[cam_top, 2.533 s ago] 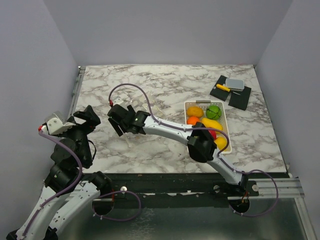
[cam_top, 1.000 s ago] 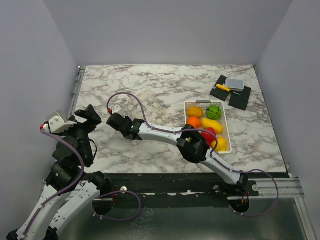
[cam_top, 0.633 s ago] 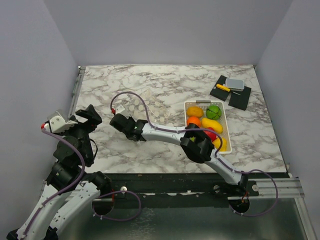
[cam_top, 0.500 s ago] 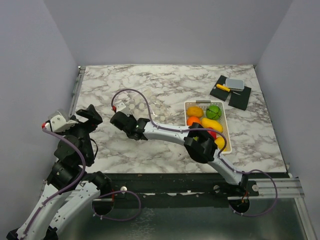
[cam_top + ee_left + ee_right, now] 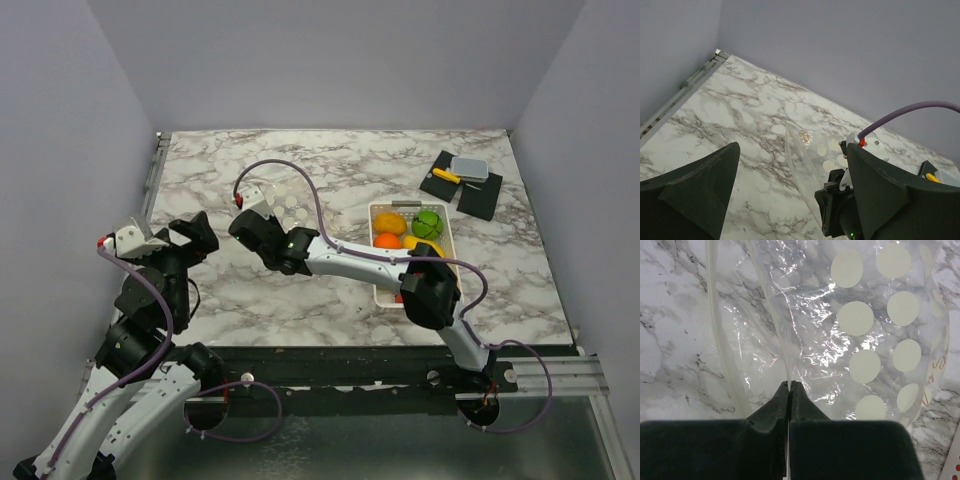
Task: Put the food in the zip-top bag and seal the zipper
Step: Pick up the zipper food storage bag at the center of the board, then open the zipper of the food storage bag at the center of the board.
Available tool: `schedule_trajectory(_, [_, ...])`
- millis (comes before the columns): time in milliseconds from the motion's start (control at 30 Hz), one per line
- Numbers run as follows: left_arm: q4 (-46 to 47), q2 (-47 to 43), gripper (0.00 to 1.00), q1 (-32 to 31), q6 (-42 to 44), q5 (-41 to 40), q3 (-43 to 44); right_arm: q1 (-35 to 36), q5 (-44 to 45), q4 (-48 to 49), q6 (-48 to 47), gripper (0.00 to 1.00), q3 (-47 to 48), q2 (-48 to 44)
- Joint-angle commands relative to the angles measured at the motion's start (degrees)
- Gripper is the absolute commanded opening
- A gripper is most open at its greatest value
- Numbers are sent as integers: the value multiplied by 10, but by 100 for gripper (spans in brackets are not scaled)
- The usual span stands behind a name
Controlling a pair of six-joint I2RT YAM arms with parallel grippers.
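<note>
The clear zip-top bag (image 5: 291,206), printed with pale dots, lies crumpled on the marble left of the basket. My right gripper (image 5: 790,383) is shut on the zipper (image 5: 774,305), pinching one pale strip that rises from the table to the jaws; a second strip (image 5: 715,315) lies beside it. From above, the right gripper (image 5: 258,222) sits at the bag's near left edge. My left gripper (image 5: 792,149) hangs open above the table left of the bag (image 5: 810,150), holding nothing. The food (image 5: 427,222) lies in the white basket (image 5: 372,211), partly hidden by my right arm.
Black mats with a grey lidded box and a yellow item (image 5: 462,172) lie at the back right corner. A metal rail (image 5: 152,175) runs along the table's left edge. My right forearm stretches across the middle of the table.
My right gripper closed on the bag's zipper strip and shifted back and right with it. Its elbow swung right over the basket. My left gripper moved slightly right toward the bag.
</note>
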Motion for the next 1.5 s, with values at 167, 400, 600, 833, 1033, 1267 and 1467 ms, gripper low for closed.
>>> schedule_trajectory(167, [-65,32,93,4,-72,106,-15,5,46,9,29,1,-65,-71])
schedule_trajectory(400, [-89,50,93,5,-131,148,-15,4,59,28,46,1,-117,-119])
schedule_trajectory(600, [-111,67,90,5,-192,185,-17,4,57,44,61,1,-158,-162])
schedule_trajectory(833, [-106,99,87,5,-247,245,-41,4,60,64,67,1,-204,-205])
schedule_trajectory(1033, [-76,140,86,4,-267,291,-58,4,50,93,63,1,-246,-238])
schedule_trajectory(1267, [-37,168,86,5,-280,291,-87,4,43,110,63,1,-285,-266])
schedule_trajectory(1467, [5,210,86,4,-296,319,-99,4,30,135,60,1,-313,-286])
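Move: Below and ahead-right of the open left hand, the zip-top bag's middle lies about 14 cm forward, 18 cm right and 27 cm down. The right gripper pinching its edge is some 9 cm ahead, 13 cm right and 21 cm down. From the right hand, the bag's middle is roughly 6 cm ahead, 6 cm right and 7 cm down; the fruit basket is about 33 cm right, 6 cm back, its orange 28 cm right, 4 cm back, both 7-8 cm down. Sinking some 15 cm while going about 13 cm to the right, the left hand closes in on the lifted bag's zip edge, tipping its fingers down around 30 degrees and turning clockwise, fingers staying wide open. The right hand keeps its pinch on that edge and carries it some 9 cm right towards the basket, drawing back slightly and lifting about 5 cm, mostly midway, its left side tilting up. ##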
